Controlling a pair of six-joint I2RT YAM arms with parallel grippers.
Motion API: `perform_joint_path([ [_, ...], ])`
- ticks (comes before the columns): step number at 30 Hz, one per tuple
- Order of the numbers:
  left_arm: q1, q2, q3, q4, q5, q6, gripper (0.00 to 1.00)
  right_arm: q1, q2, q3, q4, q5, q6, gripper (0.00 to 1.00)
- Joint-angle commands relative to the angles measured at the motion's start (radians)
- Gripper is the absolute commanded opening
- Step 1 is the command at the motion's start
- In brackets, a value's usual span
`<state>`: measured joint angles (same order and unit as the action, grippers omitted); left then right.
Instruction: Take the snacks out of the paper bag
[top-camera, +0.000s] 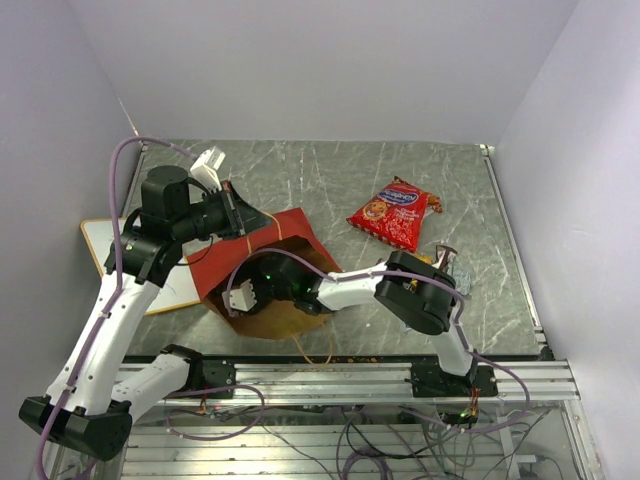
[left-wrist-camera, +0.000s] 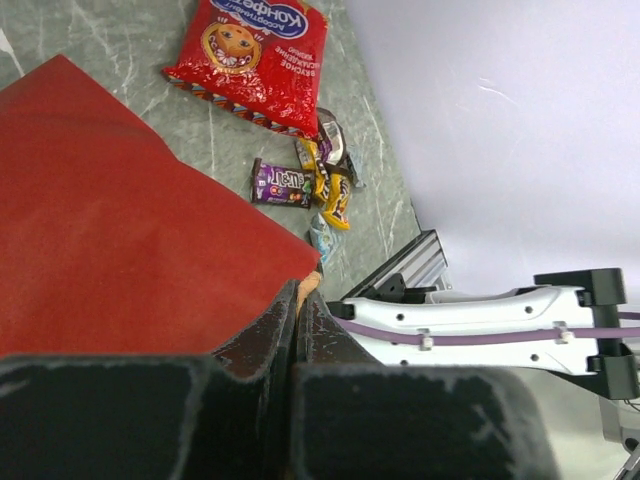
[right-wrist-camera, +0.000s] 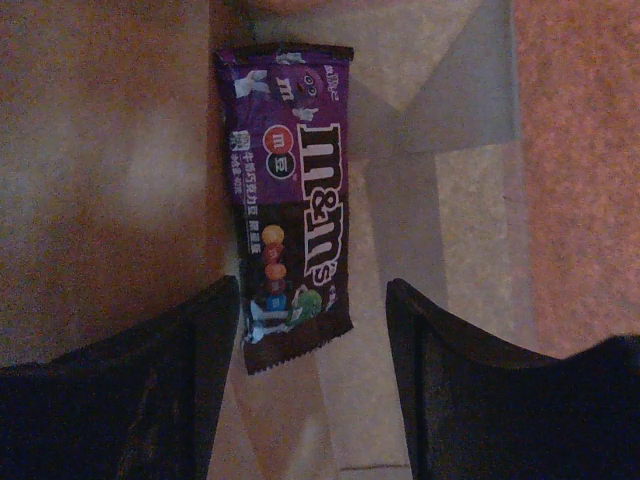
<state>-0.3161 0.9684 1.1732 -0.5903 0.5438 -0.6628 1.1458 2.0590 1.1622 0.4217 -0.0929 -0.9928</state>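
The paper bag (top-camera: 262, 250) lies on its side, red panel up, its brown mouth toward the near edge. My left gripper (left-wrist-camera: 300, 295) is shut on the bag's tan cord handle, where a bit of the cord (left-wrist-camera: 313, 280) shows at the fingertips. My right gripper (right-wrist-camera: 313, 300) is inside the bag and open. A purple candy packet (right-wrist-camera: 295, 200) lies on the bag's floor, its lower end between the fingertips and close to the left finger (right-wrist-camera: 190, 370). Outside, the red chip bag (top-camera: 392, 212) and several small candy packets (left-wrist-camera: 315, 185) lie on the table to the right.
A wood-framed whiteboard (top-camera: 105, 240) lies at the left under my left arm. The aluminium rail (top-camera: 350, 375) runs along the near edge. My right arm (top-camera: 415, 290) stretches from the right across to the bag's mouth. Walls close in the table on three sides.
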Motion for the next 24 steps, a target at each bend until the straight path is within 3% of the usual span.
perform_joint_path([
  [1,0.001,0.007,0.050,0.020,0.052,-0.004,0.07,0.003,0.071,0.074,0.010,0.021,-0.001,0.61],
  [11,0.000,-0.010,0.043,-0.008,0.072,0.003,0.07,-0.015,0.216,0.198,0.028,0.040,0.000,0.59],
  [16,0.001,-0.010,0.050,-0.037,0.063,0.005,0.07,-0.026,0.223,0.196,0.068,0.082,0.030,0.32],
  [24,0.001,-0.003,0.055,-0.037,0.010,-0.005,0.07,-0.038,0.059,0.046,0.051,0.065,0.041,0.10],
])
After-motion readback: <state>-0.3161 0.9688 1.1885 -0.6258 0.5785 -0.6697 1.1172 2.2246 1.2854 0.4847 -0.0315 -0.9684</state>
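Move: The purple M&M's pack lies deep in the bag, about 5 cm ahead of the right hand, 5 cm to its left and 4 cm below. The bag's mouth is roughly 20 cm to that hand's right, level with it fore and aft, and the red upper side slopes overhead, its middle some 10 cm right, 4 cm ahead and 15 cm up. From the left hand the pack is about 19 cm left, 4 cm ahead and 31 cm below. With half-open fingers the right hand reaches deeper into the bag, about 4 cm forward and as much to the left while sinking nearly 3 cm, until its fingertips straddle the near end of the M&M's pack. The fingers then close almost shut and pinch the wrapper there, and as they shut the hand draws back some 2 cm to the right, towards the mouth, while the left hand keeps its hold on the bag's handle up above. ##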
